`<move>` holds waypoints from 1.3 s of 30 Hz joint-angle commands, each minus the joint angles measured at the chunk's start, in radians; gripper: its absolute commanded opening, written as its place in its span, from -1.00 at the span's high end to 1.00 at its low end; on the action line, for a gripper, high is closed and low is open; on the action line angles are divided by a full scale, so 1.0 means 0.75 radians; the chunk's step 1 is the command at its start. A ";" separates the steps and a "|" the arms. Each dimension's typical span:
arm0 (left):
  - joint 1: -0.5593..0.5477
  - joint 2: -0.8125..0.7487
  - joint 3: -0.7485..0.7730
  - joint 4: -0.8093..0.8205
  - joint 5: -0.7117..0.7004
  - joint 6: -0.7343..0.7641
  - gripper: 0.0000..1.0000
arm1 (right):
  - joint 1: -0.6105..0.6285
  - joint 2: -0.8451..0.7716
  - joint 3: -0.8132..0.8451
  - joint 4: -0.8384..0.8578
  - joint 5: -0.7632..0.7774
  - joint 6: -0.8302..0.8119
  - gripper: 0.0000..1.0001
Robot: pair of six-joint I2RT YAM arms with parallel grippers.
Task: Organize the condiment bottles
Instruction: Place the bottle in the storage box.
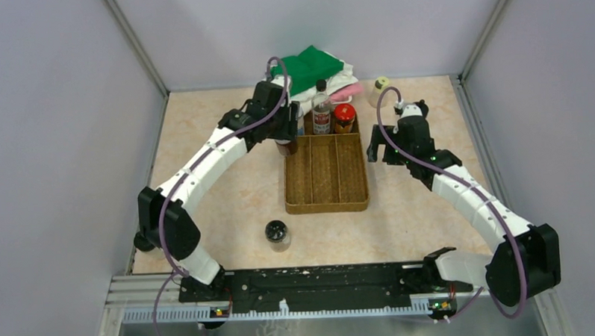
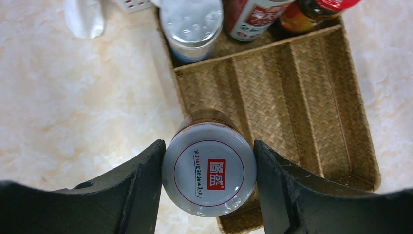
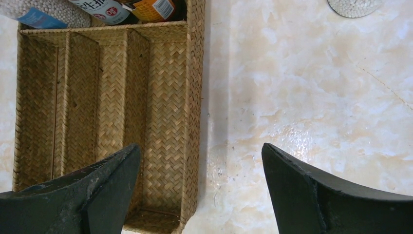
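Observation:
My left gripper (image 2: 208, 170) is shut on the grey lid of a brown-bodied jar (image 2: 209, 168), over the left wall of the brown woven tray (image 2: 292, 97); in the top view the jar (image 1: 286, 145) is at the tray's back left corner. In the tray's back compartment stand a silver-lidded jar (image 2: 191, 22), the tall black-capped red-labelled bottle (image 1: 321, 107) and a red-lidded jar (image 1: 343, 118). A black-lidded jar (image 1: 277, 234) stands on the table before the tray. A yellowish-lidded bottle (image 1: 381, 90) stands at the back right. My right gripper (image 1: 387, 146) is open and empty beside the tray's right wall (image 3: 192, 97).
A pile of green and white cloths (image 1: 313, 70) lies behind the tray. The tray's three long compartments (image 1: 325, 174) hold nothing. Grey walls close in the table on the left, back and right.

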 commanded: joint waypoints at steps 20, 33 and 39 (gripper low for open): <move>-0.138 0.284 0.080 0.301 -0.134 0.026 0.07 | -0.032 -0.038 -0.060 0.040 -0.002 -0.009 -0.87; -0.136 0.314 0.062 0.276 -0.224 0.015 0.05 | -0.042 -0.002 -0.085 0.083 -0.030 -0.007 -0.87; -0.136 0.323 0.055 0.270 -0.225 -0.002 0.01 | -0.041 0.007 -0.094 0.091 -0.036 -0.007 -0.87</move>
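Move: The bottle held in the left gripper is bound for the far part of the box's left long compartment, about 2 cm ahead of that hand, 5 cm to its right and some 20 cm below. Just beyond stand three neighbours: the silver-lidded jar 11 cm ahead and 4 cm right, the glass bottle 12 ahead and 11 right, the red-capped bottle 12 ahead and 17 right. From the right hand the same spot lies roughly 20 cm left and 6 cm ahead. Keep the left gripper closed on the bottle near its cap. Bring it right and down over the box's left wall, about 6 cm each way, then ease it roughly 3 cm forward towards the silver-lidded jar, rolling the hand's left side up a little. Finish by sinking another 2 cm towards the left compartment. Let the empty, open right hand drop slightly. ##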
